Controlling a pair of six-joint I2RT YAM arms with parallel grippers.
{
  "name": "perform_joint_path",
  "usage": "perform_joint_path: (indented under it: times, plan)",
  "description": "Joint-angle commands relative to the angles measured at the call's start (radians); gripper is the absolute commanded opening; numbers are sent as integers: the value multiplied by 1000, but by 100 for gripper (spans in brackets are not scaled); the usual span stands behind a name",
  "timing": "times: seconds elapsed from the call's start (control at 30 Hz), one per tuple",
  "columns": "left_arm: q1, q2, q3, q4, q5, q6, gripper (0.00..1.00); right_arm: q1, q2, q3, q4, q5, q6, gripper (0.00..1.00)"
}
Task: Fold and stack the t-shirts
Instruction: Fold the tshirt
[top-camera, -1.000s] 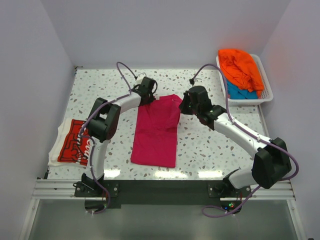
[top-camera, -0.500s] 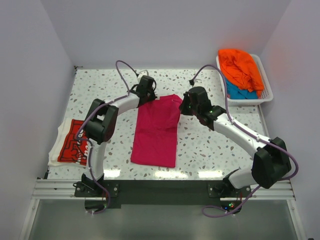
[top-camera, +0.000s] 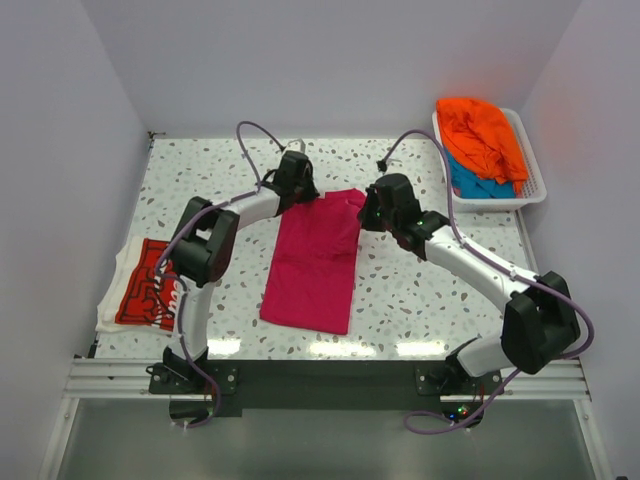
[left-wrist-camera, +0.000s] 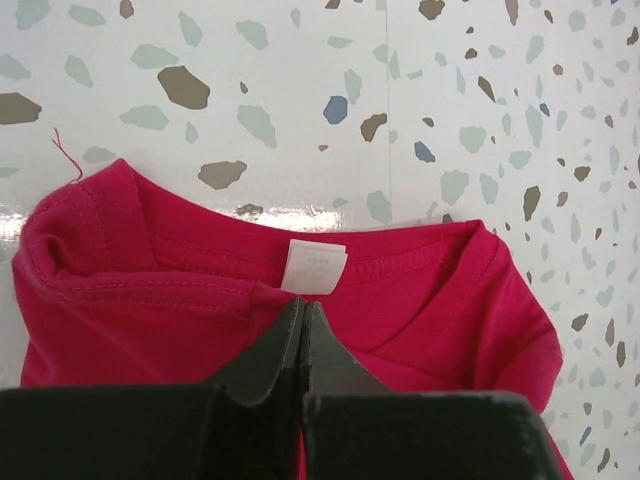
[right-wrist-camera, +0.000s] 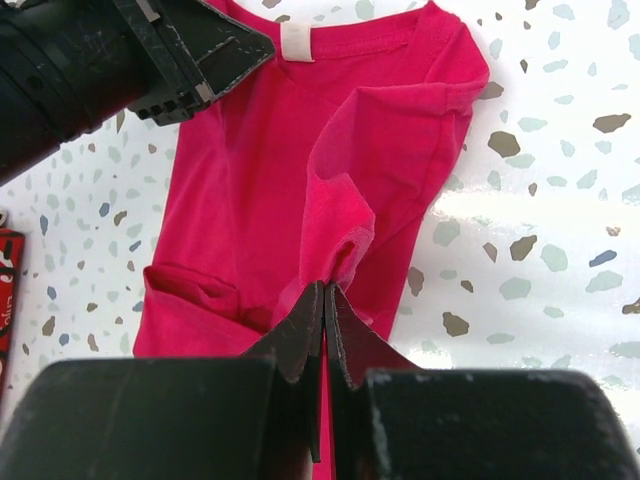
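Note:
A magenta-pink t-shirt (top-camera: 312, 265) lies folded into a long strip in the middle of the table, collar at the far end. My left gripper (top-camera: 303, 195) is shut on the cloth just below the white neck label (left-wrist-camera: 313, 266), and creases run into its tips (left-wrist-camera: 302, 303). My right gripper (top-camera: 367, 216) is shut at the shirt's far right edge, with a raised fold of the same shirt (right-wrist-camera: 345, 215) pinched between its tips (right-wrist-camera: 326, 287). A folded red t-shirt with white lettering (top-camera: 148, 285) lies at the left edge. Orange (top-camera: 482, 135) and teal-blue (top-camera: 480, 185) t-shirts sit in the basket.
The white slatted basket (top-camera: 535, 188) stands at the far right corner against the wall. A pale cloth edge (top-camera: 112, 300) shows under the red shirt. Walls close in the table on the left, the back and the right. The speckled tabletop (top-camera: 430, 290) shows bare around the pink shirt.
My left gripper has crept slightly farther and to the right with the collar. The pink shirt's near end has shifted a little to the left. The right arm has barely moved.

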Motion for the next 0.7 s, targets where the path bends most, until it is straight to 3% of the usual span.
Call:
perform_joint_path:
  times: [0.0,0.3,0.67]
  plan:
    - [-3,31,16,66,42,30,0,-1,17,25,58,-4,15,0]
    - [-3,68,30,89,131,47,1,-3,50,58,63,-13,19,0]
    - [54,-5,34,124,162,34,40,-1,122,132,74,-36,22,0]
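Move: The t-shirt's neck tag lies about 3 cm ahead of the left hand, 1 cm to its right and 3 cm below; that hand already pinches the cloth just short of it. The bare shoulder corner is some 2 cm ahead, 10 cm right and 3 cm down, and the raised fold in the right gripper is about 13 cm back, 10 cm right and 12 cm up. From the right hand the tag is roughly 16 cm ahead, 9 cm left and 15 cm below. The collar cloth by the neck tag is set down by the left hand, which sinks about 3 cm while easing a little right, then opens its fingers roughly a third and lets go. The raised fold stays pinched in the shut right gripper, lowered some 1.5 cm, then carried about as far forward and left towards the tag. ##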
